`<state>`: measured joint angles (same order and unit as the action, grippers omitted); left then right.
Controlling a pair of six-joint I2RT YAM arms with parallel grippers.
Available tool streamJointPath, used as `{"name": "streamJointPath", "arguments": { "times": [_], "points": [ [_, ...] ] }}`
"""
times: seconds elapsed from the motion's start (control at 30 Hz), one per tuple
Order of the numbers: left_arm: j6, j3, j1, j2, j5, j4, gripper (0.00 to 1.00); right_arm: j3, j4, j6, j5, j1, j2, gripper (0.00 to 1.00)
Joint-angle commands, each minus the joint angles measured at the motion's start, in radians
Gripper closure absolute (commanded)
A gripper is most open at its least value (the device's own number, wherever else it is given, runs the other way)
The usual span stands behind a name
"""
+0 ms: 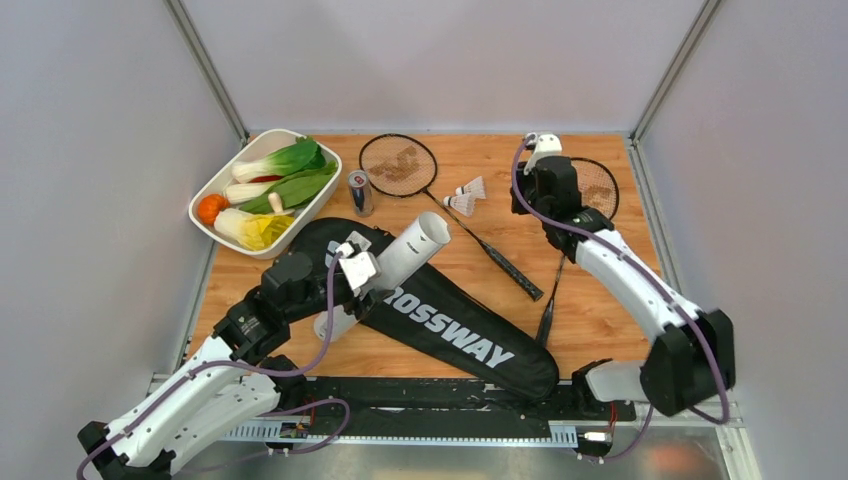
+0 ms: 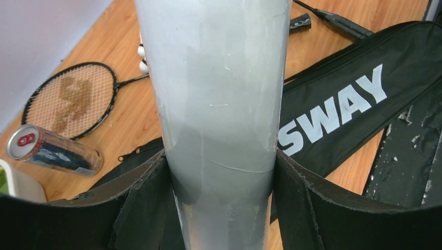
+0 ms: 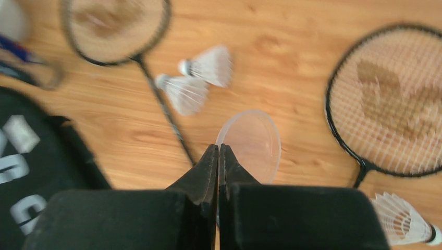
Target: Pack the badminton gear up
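Note:
My left gripper (image 1: 365, 270) is shut on the white tube (image 1: 415, 245), which slants above the black "CROSSWAY" bag (image 1: 450, 335), open mouth towards the far right. In the left wrist view both fingers (image 2: 140, 192) press the tube's (image 2: 219, 104) sides. My right gripper (image 3: 218, 148) is shut on the edge of a clear round lid (image 3: 255, 143), above the wood between the two rackets (image 1: 398, 165) (image 1: 597, 186). Two shuttlecocks (image 1: 470, 188) (image 1: 460, 204) lie together mid-table. A third shuttlecock (image 3: 398, 219) lies under the right arm.
A white tray (image 1: 205, 195) of vegetables stands at the back left. A blue-silver can (image 1: 359, 192) stands next to it, by the bag's top. The rackets' handles lie close together near the bag's right side. Grey walls close in the table.

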<state>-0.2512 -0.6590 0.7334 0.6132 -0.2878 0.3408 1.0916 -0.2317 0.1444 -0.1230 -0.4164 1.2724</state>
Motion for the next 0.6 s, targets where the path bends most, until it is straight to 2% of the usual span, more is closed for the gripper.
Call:
{"name": "streamJointPath", "arguments": {
  "times": [0.0, 0.2, 0.4, 0.57],
  "points": [
    [-0.001, -0.008, 0.004, -0.047, 0.029, -0.101, 0.97, -0.041, 0.117, 0.026, -0.020, 0.119, 0.161, 1.00],
    [0.044, 0.049, 0.004, -0.098, 0.027, -0.163, 0.96, 0.042, 0.123, 0.027, -0.022, 0.189, 0.426, 1.00],
    [0.055, 0.048, 0.004, -0.099, 0.016, -0.164, 0.96, 0.099, 0.120, 0.060, 0.007, 0.191, 0.542, 0.89],
    [0.056, 0.050, 0.004, -0.099, 0.019, -0.163, 0.96, 0.128, 0.121, 0.112, 0.060, 0.188, 0.544, 0.70]
  ]
}}
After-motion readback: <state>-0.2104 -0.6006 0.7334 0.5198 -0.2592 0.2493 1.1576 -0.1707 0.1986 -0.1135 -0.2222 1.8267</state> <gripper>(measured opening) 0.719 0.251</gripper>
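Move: The right hand holds the clear tube lid by its edge. The bare patch of table for the lid lies about 7 cm ahead, 10 cm to the right and 22 cm below. From the right hand, the nearest shuttlecock is some 15 cm ahead and 11 cm left; the right racket's head is about 18 cm ahead and 24 cm right, both at table height. From the left hand, still gripping the tube, that patch is roughly 31 cm ahead, 44 cm right and 21 cm below. Drop the right gripper swiftly about 19 cm, carrying it forward and to the right some 6 cm each, onto the bare wood between the shuttlecocks and the right racket. Tip the fingers down some 25 degrees on the way, then open them about a quarter near the table to let go of the lid. Keep the left grip on the tube, easing it up slightly. ##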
